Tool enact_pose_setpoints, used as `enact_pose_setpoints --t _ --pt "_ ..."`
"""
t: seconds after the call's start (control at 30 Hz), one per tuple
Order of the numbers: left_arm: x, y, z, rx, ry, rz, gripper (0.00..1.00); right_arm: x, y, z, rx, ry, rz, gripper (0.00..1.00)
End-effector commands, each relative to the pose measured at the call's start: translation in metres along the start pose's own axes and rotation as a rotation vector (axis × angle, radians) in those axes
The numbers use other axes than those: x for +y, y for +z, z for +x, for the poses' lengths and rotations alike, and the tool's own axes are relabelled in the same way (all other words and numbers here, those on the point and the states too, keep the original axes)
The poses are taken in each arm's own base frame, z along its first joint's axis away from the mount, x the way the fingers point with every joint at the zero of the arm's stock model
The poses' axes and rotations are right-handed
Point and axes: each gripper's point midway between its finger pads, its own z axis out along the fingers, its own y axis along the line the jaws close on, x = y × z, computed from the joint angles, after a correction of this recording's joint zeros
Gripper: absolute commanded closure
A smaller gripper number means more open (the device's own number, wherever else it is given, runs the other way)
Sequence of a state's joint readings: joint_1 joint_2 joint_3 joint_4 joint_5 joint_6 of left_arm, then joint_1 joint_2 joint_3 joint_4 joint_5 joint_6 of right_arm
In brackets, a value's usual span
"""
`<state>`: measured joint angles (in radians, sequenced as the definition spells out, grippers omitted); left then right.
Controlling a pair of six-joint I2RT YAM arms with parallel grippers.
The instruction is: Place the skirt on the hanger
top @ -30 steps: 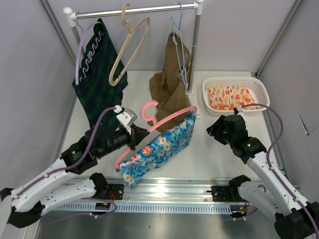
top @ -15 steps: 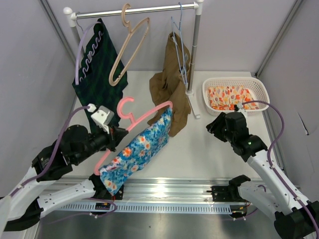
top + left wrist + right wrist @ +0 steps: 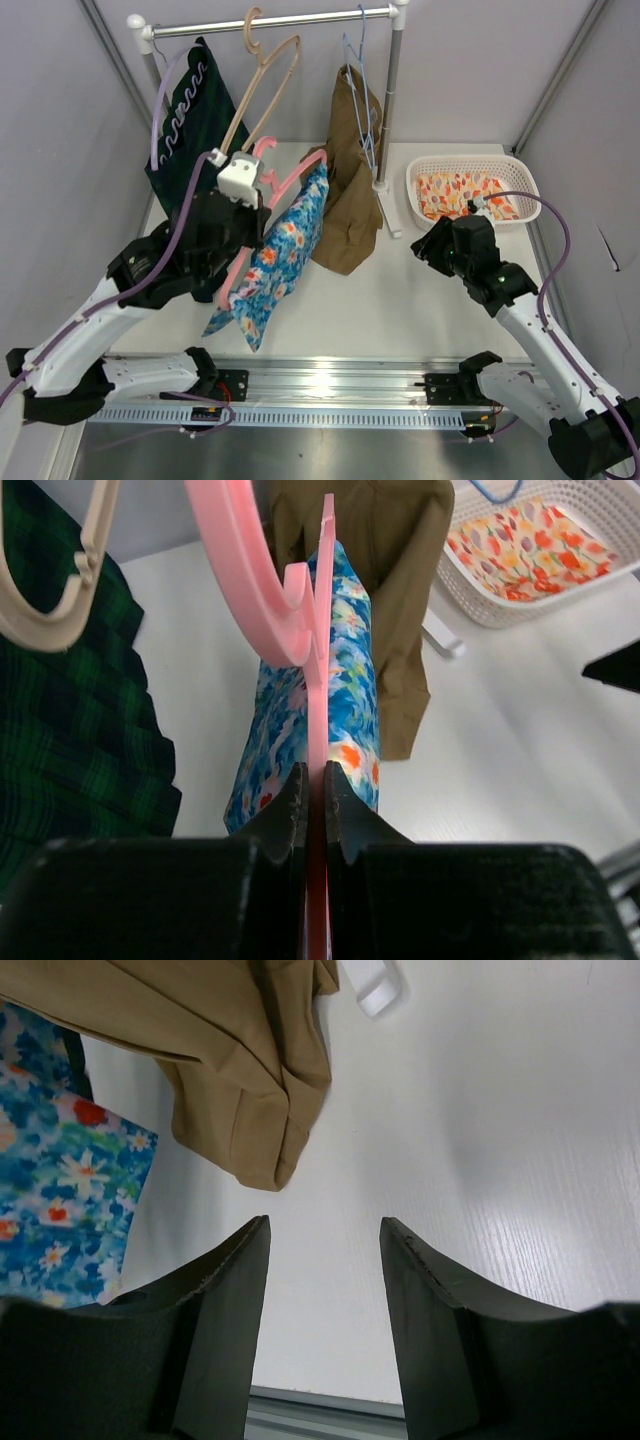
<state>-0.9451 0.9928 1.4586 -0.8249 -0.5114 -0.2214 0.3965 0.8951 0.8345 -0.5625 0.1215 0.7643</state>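
Note:
A pink hanger (image 3: 285, 178) carries a blue floral skirt (image 3: 275, 255) that hangs down from it above the table. My left gripper (image 3: 252, 222) is shut on the hanger near its hook, raised near the rack. In the left wrist view the jaws (image 3: 313, 775) pinch the thin pink bar, the hanger's hook (image 3: 245, 585) curves up ahead and the skirt (image 3: 350, 705) drapes just beyond. My right gripper (image 3: 428, 250) hovers over the table at the right, open and holding nothing (image 3: 325, 1225). A corner of the skirt (image 3: 60, 1180) shows at its left.
A rack rail (image 3: 270, 22) crosses the back with a purple hanger (image 3: 160, 110) holding a dark green plaid garment (image 3: 190, 140), a bare beige hanger (image 3: 262, 95), and a blue hanger (image 3: 362, 90) with a brown garment (image 3: 350, 190). A white basket (image 3: 470, 160) with floral cloth (image 3: 460, 195) stands back right.
My left arm has lifted the hanger and skirt up and back to the left, toward the rack rail. The right gripper has hardly moved.

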Motion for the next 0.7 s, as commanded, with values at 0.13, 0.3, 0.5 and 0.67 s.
enact_pose_setpoints --t 0.13,0.3,0.5,0.67 --pt "0.002 0.025 -0.096 -0.185 -0.007 -0.130 1.00 0.025 -0.011 -0.024 -0.039 -0.031 -0.062 0.46" --pt "0.004 0.058 -0.124 -0.209 -0.025 -0.120 1.00 0.034 -0.016 -0.036 -0.060 -0.045 -0.071 0.45" --pt "0.006 0.094 -0.156 -0.240 -0.003 -0.148 1.00 0.048 -0.015 -0.047 -0.071 -0.063 -0.104 0.45" --pt "0.009 0.127 -0.169 -0.229 0.043 -0.214 1.00 0.056 -0.011 -0.056 -0.073 -0.078 -0.118 0.45"
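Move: Up ahead of the left hand, which already holds the pink hanger with the flowered skirt, is the free stretch of rack rod, some 32 cm forward, 5 cm right and 18 cm higher. The beige hanger is about 22 cm ahead, 3 cm left and 6 cm up; the blue hanger is roughly 24 cm ahead, 17 cm right and 5 cm up. From the right hand, that stretch of rod is about 28 cm forward, 26 cm left and 37 cm up. Carrying the pink hanger and flowered skirt towards the rack rod, the left hand travels about 15 cm forward while climbing some 8 cm and drifting right, beside the beige hanger. The wrist tips up slightly and turns about 10 degrees counter-clockwise, with the fingers keeping their pinch. The empty, part-open right hand rises about 5 cm and eases slightly forward. ##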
